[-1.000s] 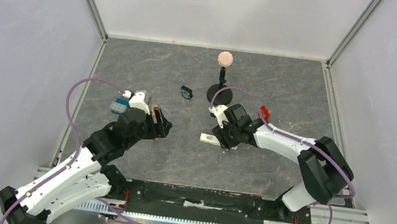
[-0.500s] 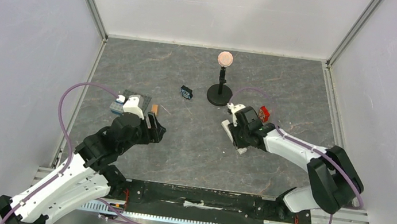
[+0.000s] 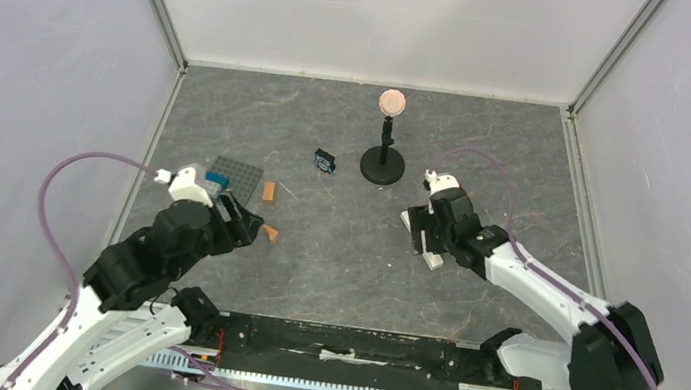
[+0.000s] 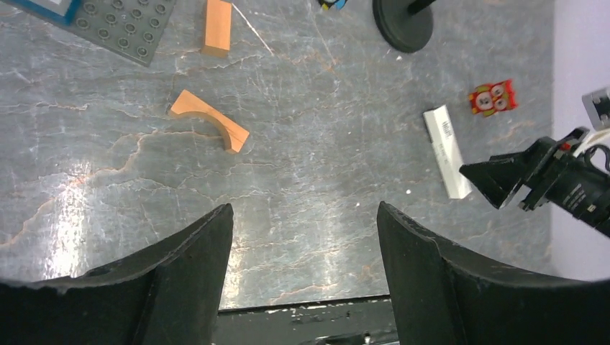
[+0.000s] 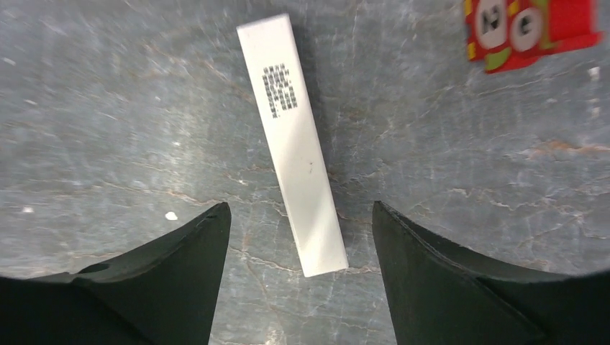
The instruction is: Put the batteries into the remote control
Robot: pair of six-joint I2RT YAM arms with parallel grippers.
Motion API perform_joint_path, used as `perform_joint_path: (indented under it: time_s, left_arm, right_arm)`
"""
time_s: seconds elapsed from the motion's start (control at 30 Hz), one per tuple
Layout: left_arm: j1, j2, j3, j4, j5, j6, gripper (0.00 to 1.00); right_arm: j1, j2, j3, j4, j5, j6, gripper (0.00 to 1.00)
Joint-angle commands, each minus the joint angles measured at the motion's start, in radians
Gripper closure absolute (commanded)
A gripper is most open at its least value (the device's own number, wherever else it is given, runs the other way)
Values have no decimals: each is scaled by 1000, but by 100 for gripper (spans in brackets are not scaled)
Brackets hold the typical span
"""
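The remote control [image 5: 295, 144] is a slim white bar lying flat on the grey table, with a small dark printed patch near its far end. My right gripper [image 5: 300, 205] stands open over its near end, one finger on each side, neither touching it. From above, the remote control [image 3: 433, 260] shows partly under my right gripper [image 3: 424, 240]. At the left, my left gripper [image 4: 303, 207] is open over bare table and holds nothing; from above the left gripper [image 3: 244, 220] is next to an orange arch. No batteries are in view.
An orange arch [image 4: 208, 129], an orange block [image 4: 216, 26] and a grey studded plate [image 4: 126, 29] lie by the left arm. A black stand [image 3: 381, 167] with a pink disc and a small blue-black object [image 3: 325, 161] sit further back. A red toy [image 5: 532, 25] lies beyond the remote.
My right gripper carried the remote to the right, turned it and opened over it. The left arm drew back to the left, uncovering the grey plate and the orange arch.
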Motion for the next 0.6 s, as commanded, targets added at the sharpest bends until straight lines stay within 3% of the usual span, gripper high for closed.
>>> perform_joint_path:
  time_s: [0.0,0.13,0.27,0.37,0.57]
  left_arm:
    - [4,-93,90,-111,-69,-96,21]
    - [4,-206,146,-64,36,86,21]
    - [4,-316,220,-147,38,8,21]
    - [4,-360,292,-253,2,-1,20]
    - [4,-523,330,-285,-52,33,20]
  right_arm:
    - [-6,-160,21,-12,51,73,25]
    - [-7,-351,62,-96,109,127,23]
    - [-7,-559,159,-232,215,160,15]
    - [-6,-693,249,-313,286,162,2]
    - [-6,-820,420,-446,384,175,2]
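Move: The remote control already lies free on the table, its middle about 3 cm ahead of the right hand, 1 cm to its left and 5 cm below. The red owl stands roughly 13 cm ahead of that hand and 6 cm to its right, and the black stand's base 19 cm ahead and 12 cm left. From the empty left hand, the remote is some 12 cm ahead, 36 cm to the right and 20 cm below. The right hand leaves the remote control, climbing ever faster by about 28 cm while it swings off to the right and, later on, back towards its base, its fingers tipping up some 40 degrees and opening from partly to nearly full width. The empty left hand, fingers still wide, also withdraws up, back and out to its left, more than 10 cm clear of where it was, and tips its fingers upward. ##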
